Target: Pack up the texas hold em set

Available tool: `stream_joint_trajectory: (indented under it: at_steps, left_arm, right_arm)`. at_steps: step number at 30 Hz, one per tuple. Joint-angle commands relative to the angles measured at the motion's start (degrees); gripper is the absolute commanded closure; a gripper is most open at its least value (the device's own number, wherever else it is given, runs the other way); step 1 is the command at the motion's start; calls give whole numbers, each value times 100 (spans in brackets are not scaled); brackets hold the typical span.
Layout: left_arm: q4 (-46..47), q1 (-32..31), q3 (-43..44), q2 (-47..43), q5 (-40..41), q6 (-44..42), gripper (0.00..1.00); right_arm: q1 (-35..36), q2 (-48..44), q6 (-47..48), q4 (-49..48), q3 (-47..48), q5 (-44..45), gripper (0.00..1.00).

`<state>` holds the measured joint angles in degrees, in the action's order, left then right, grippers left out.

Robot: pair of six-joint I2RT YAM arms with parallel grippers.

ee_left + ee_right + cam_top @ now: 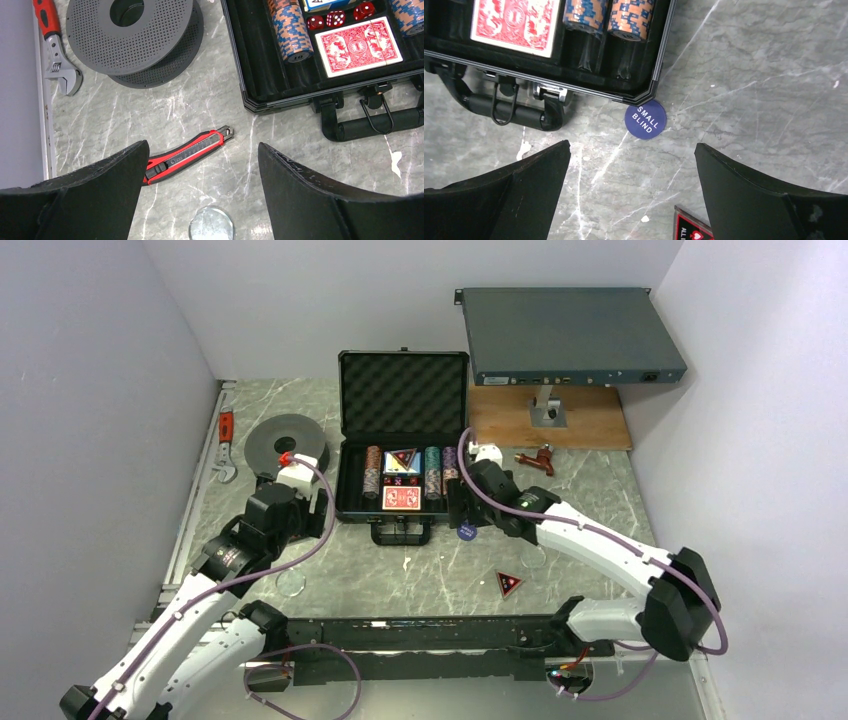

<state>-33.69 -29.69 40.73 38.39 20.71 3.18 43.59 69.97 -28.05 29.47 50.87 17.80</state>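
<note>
The black briefcase lies open, its foam lid standing up. Inside are striped chip stacks, a red deck, red dice and a red-black triangular marker. The blue round button, marked SMALL BLIND, lies on the table touching the case's near right corner. A second triangular marker lies further forward. My right gripper is open and empty, just above and nearer than the button. My left gripper is open and empty over the table left of the case.
A red-black utility knife and a clear disc lie under my left gripper. The dark grey spool and a wrench are at the left. The grey rack-mount box stands on a wooden board at back right.
</note>
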Motion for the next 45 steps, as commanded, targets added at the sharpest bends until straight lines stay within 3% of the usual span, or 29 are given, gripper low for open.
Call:
stream_joint_trajectory:
  at_steps: [1, 13, 23, 45]
  left_arm:
    - [86, 25, 172, -21, -107, -28, 15]
    - [88, 25, 151, -71, -14, -28, 15]
    - [126, 25, 135, -138, -41, -41, 15]
    - [117, 25, 137, -93, -54, -45, 15]
  right_arm:
    - [33, 432, -14, -75, 40, -250, 2]
    - [44, 1250, -241, -429, -227, -769, 11]
    - [35, 1603, -315, -695, -323, -664, 25]
    - [-156, 1818, -312, -1324, -675, -304, 28]
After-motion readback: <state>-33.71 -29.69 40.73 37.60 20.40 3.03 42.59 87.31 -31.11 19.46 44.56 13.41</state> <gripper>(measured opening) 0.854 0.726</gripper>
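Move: The blue small blind disc lies about 12 cm below the right hand and 2 cm ahead, partly under the case's near right corner. The case tray's middle is about 13 cm ahead and 15 cm left of this hand; its handle is 15 cm left, 1 cm ahead. The red triangle lies 10 cm back and 10 cm right. From the left hand the disc is about 35 cm right, 2 cm ahead and 18 cm below. The right hand sinks about 11 cm to the small blind disc, tipping down some 15 degrees, fingers partly closing. ##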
